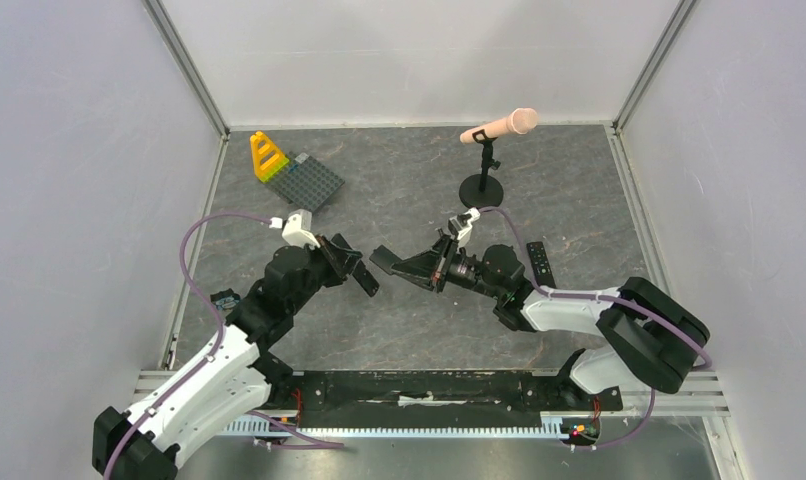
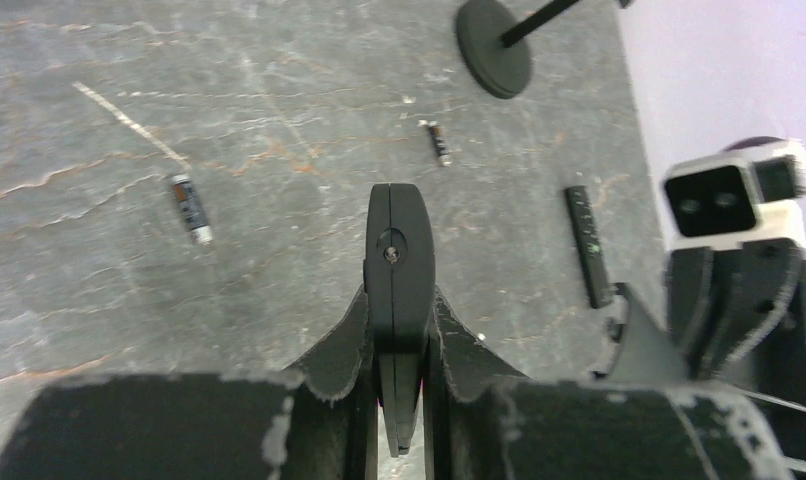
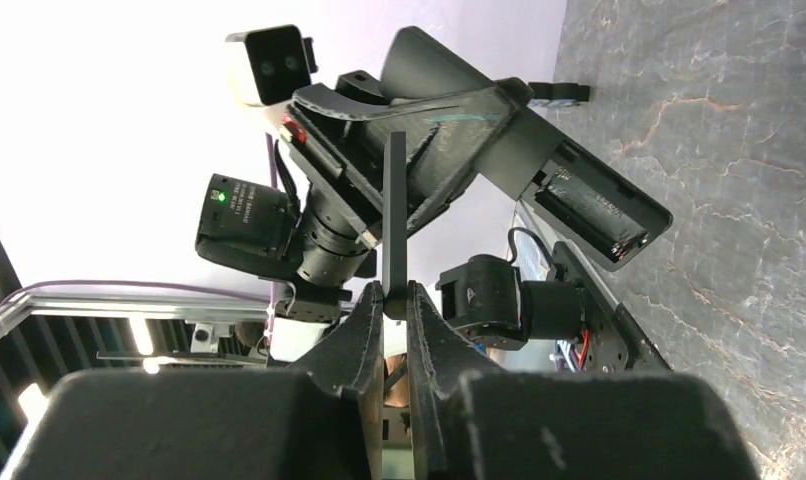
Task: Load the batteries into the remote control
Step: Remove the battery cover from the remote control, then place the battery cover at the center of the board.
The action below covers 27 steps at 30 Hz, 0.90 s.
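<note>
My left gripper is shut on the remote control, held edge-on above the table. In the right wrist view the remote control shows its open battery compartment, with no cells inside. The right gripper pinches a thin flat black cover right beside it. From above, the left gripper and right gripper face each other at mid-table. Two batteries lie on the table, one to the left and one farther off.
A second black remote with buttons lies on the table to the right. A black microphone stand with a pink microphone stands at the back. A grey brick plate with a yellow piece sits back left.
</note>
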{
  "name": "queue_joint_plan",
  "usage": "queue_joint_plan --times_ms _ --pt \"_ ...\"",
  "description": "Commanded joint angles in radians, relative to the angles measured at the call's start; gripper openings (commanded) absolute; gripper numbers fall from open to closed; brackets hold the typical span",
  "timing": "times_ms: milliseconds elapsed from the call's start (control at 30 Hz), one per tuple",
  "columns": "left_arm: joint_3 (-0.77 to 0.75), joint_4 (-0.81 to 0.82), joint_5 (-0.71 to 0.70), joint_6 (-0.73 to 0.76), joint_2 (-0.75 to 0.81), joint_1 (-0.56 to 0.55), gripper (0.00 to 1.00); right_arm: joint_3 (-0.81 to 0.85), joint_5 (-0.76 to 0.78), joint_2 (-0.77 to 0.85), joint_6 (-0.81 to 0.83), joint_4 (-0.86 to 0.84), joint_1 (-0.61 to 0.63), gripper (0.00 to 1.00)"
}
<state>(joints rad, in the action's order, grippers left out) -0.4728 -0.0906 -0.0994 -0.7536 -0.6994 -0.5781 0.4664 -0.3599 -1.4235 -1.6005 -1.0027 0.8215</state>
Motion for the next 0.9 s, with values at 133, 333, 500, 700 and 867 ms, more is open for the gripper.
queue_joint_plan --times_ms 133,333,500,700,867 --pt "-0.006 -0.068 -0.138 0.019 -0.002 0.001 0.02 -0.020 0.109 0.090 0.190 0.332 -0.038 0.00" --pt "-0.023 -0.113 -0.131 0.031 0.027 0.001 0.02 -0.055 0.183 0.084 0.341 0.631 -0.081 0.00" --pt "-0.034 -0.101 -0.060 0.077 0.050 0.001 0.02 -0.072 0.232 0.068 0.405 0.728 -0.085 0.00" --pt "-0.083 -0.126 -0.065 0.147 0.039 0.003 0.02 -0.040 0.289 0.040 0.459 0.856 -0.087 0.22" --pt "-0.137 -0.185 -0.167 0.174 0.030 0.004 0.02 0.028 0.354 0.076 0.535 0.962 -0.084 0.48"
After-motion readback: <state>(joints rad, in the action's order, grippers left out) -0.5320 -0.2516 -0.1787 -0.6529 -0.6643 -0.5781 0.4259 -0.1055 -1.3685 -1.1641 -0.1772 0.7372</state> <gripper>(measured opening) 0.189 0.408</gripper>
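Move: Some 20 cm below the right hand, about 8 cm to its right and 1 cm ahead, is the bare table where the held battery cover will go. From the right hand, the opened remote control hangs in the left gripper roughly 9 cm left, 2 cm ahead and 4 cm lower. The loose battery on the table lies about 15 cm ahead and 8 cm right. From the left hand, the landing spot is some 17 cm right, 3 cm back and 16 cm down. Carrying the battery cover away from the remote, the right hand swings down about 19 cm and some 10 cm to its right, its fingers tipping roughly 50 degrees from level left to slanting down at the table. There they open and let go of the cover. The left hand keeps its grip on the remote, shifting a couple of centimetres left while dipping and rising back. ##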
